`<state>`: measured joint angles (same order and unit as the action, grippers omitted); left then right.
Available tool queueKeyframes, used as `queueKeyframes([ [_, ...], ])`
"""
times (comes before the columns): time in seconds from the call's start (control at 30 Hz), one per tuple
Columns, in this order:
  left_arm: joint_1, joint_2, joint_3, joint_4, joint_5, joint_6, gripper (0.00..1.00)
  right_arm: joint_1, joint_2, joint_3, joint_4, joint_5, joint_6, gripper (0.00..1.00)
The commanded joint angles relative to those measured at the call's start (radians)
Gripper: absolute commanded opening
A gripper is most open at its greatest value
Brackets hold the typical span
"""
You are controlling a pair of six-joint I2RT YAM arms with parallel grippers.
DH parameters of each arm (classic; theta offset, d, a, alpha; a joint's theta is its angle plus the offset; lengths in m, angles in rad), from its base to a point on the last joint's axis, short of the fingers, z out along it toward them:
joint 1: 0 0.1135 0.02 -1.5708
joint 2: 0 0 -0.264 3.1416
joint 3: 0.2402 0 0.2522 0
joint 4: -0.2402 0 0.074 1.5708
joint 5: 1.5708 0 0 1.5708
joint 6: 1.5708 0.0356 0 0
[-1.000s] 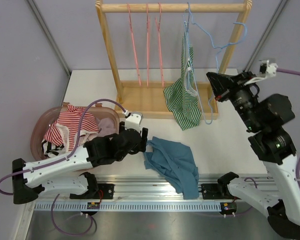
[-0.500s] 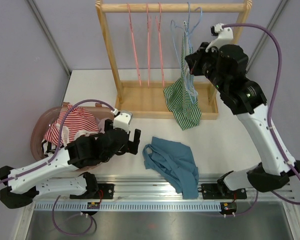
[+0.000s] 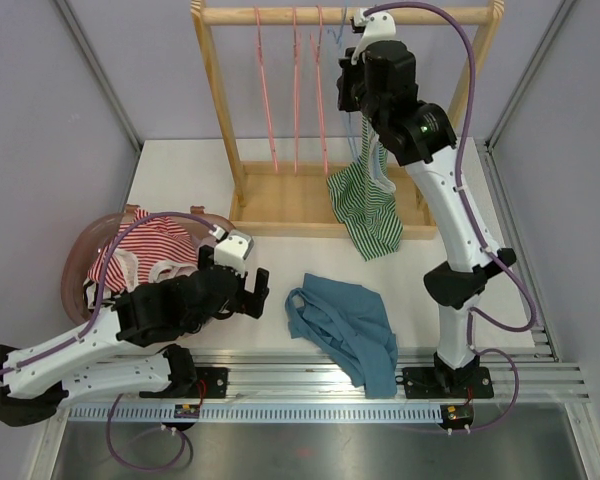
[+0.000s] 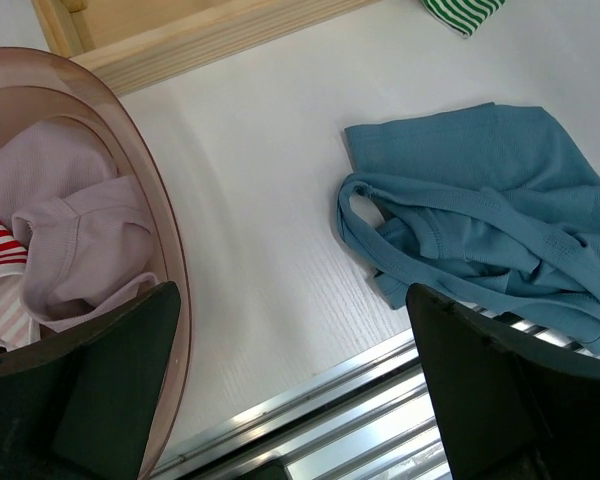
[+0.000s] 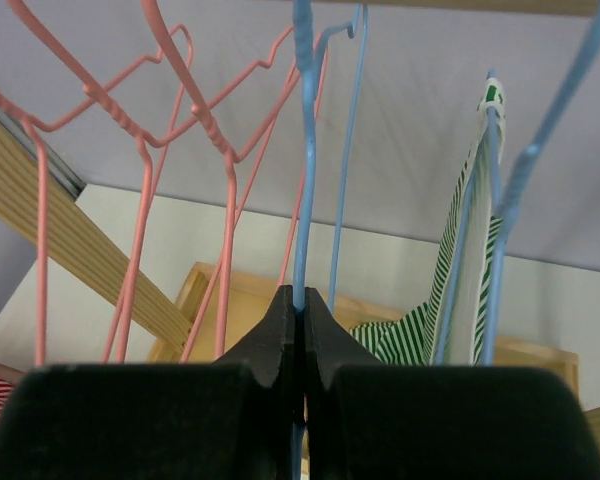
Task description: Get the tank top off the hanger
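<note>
A blue tank top (image 3: 345, 325) lies crumpled on the table near the front rail, off any hanger; the left wrist view shows the tank top (image 4: 480, 220) at the right. My left gripper (image 3: 252, 290) hovers just left of it, open and empty (image 4: 290, 300). My right gripper (image 3: 346, 88) is raised high by the rack's top rail (image 3: 430, 15), shut (image 5: 301, 300) on the thin wire of a bare blue hanger (image 5: 302, 150). Beside it a green-striped garment (image 3: 365, 205) hangs on another blue hanger (image 5: 495, 200).
Three pink hangers (image 3: 295, 90) hang on the wooden rack left of my right gripper. The rack's base (image 3: 280, 205) sits on the table's far side. A pinkish basket (image 3: 75, 260) of clothes stands at the left, its rim (image 4: 170, 260) close to my left finger.
My right arm swung forward and left, carrying the blue hanger from the rack's right side to the top rail. My left gripper opened wide and drew back left from the blue tank top.
</note>
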<state>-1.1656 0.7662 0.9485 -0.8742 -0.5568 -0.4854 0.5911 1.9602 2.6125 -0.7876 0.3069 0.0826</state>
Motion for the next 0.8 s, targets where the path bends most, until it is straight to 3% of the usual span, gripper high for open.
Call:
queueKeyframes([
  [0.0,0.0,-0.007,-0.005,0.03,0.017,0.018,0.99,0.009,0.034,0.077,-0.021,0.025,-0.044,0.0],
  [0.17,0.0,-0.016,-0.008,0.041,0.029,0.021,0.99,0.009,0.007,-0.012,0.01,-0.008,-0.004,0.0],
  [0.3,0.0,-0.002,-0.002,0.064,0.055,0.022,0.99,0.01,-0.032,-0.032,0.005,-0.038,0.009,0.24],
  [0.33,0.0,0.002,-0.001,0.081,0.061,0.022,0.99,0.01,-0.052,-0.031,0.001,-0.043,0.012,0.37],
  [0.43,-0.002,0.03,-0.007,0.141,0.089,0.011,0.99,0.013,-0.119,-0.054,-0.009,-0.054,0.017,0.53],
  [0.67,-0.045,0.171,-0.036,0.346,0.153,0.007,0.99,0.013,-0.403,-0.33,0.031,-0.135,0.045,0.99],
  [0.77,-0.077,0.283,-0.03,0.429,0.17,-0.001,0.99,0.013,-0.585,-0.533,0.073,-0.176,0.066,1.0],
])
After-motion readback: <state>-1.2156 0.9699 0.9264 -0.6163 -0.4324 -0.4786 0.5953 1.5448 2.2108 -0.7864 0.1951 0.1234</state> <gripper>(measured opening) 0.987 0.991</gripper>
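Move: My right hand grips the empty blue hanger just below the rod, which lies about 4 cm ahead and 8 cm above it. From this hand the pink hangers are some 8 cm left and 3 cm farther out; the striped green top hangs about 6 cm right and 2 cm ahead. My open left hand has the blue tank top about 20 cm right, 2 cm back and 18 cm below; the tub is 20 cm left and 12 cm ahead. My right hand eases the hanger down some 4 cm and slightly forward to set it on the rod, then opens wide and lets go, backing away about 11 cm while rising and drifting right. My left hand stays nearly put at first, then sweeps right about 8 cm, fingers still open, sinking a little and turning slightly clockwise, towards the blue tank top. ##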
